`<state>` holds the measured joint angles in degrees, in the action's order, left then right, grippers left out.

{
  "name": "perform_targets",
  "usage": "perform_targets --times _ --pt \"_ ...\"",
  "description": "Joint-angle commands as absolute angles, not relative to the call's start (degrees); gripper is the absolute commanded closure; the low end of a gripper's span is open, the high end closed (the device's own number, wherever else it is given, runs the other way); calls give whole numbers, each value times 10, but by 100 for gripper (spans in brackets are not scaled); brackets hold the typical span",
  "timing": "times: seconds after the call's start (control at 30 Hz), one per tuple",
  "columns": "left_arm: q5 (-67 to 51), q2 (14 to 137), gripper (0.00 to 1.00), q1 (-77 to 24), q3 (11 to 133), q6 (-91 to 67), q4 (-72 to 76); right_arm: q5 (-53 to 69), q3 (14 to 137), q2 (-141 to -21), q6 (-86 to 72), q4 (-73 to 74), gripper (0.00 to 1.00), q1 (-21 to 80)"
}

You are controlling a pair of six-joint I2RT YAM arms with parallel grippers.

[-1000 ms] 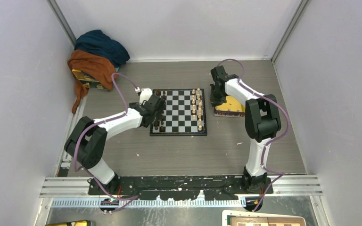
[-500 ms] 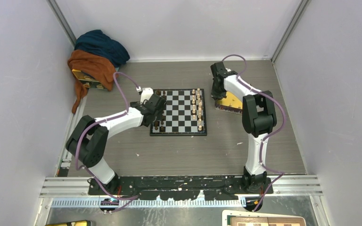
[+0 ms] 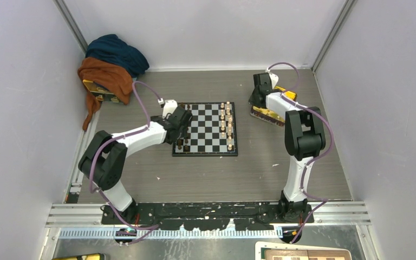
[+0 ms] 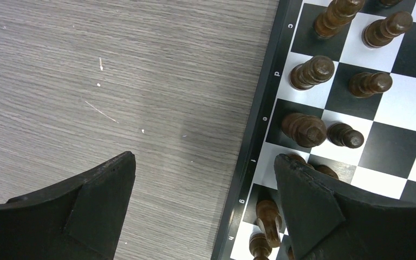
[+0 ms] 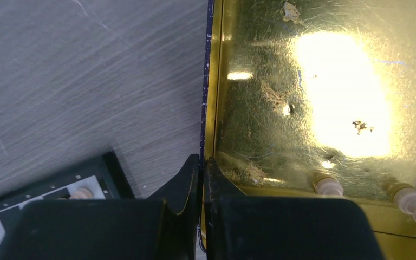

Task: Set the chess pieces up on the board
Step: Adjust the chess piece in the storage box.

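Observation:
The board [image 3: 206, 130] lies mid-table. Light-tan chess pieces [image 3: 226, 122] stand in its two right columns, and dark pieces [image 4: 309, 73] stand along its left side. No dark piece lies toppled there. My left gripper [image 4: 203, 162] hangs open over the board's left border [image 4: 260, 141] with nothing between its fingers. My right gripper [image 5: 201, 162] is shut on the side rim of the shiny yellow tray [image 5: 303, 81], which sits tilted right of the board [image 3: 271, 112]. Two light pieces [image 5: 327, 184] rest against the tray's near wall.
A heap of blue and orange cloth [image 3: 111, 65] covers a yellow box [image 3: 95, 89] in the back left corner. Grey walls close in the table on three sides. The right arm's cable [image 3: 281, 67] loops above the tray.
The right gripper has swung back and to the right, gripping the tray's rim; the tray has shifted and tipped with it. The left arm has barely moved.

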<state>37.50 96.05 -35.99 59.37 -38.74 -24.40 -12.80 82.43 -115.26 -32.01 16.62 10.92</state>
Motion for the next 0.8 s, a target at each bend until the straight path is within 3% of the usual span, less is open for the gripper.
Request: perform_targets --times 0.0,0.5,0.77 --pt "396 965 0 -358 620 -391 -240 -128 801 -1084 -317 -18 99 113" --pt "395 973 0 -358 630 -384 -243 -157 707 -1017 -242 -143 99 141" --pt "393 971 0 -358 627 -381 -240 -237 789 -1050 -255 -18 99 145"
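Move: The right hand already pinches the left wall of the gold storage box near its near-left corner; the box's middle lies about 8 cm to the right, 1 cm ahead and 2 cm below. Inside, one white piece stands roughly 6 cm right and 4 cm back, another 10 cm right and 6 cm back. The chess board's middle is some 18 cm left and 9 cm back. From the left hand, the box lies about 40 cm right and 11 cm ahead. Keep the right gripper shut on the box wall and hoist the box briskly, nearly 9 cm up, swinging its fingertips upward some 20 degrees so the far side lifts. Reach 3 cm forward on the way and drift a little left, then ease back and sink 1.5 cm at the end. ##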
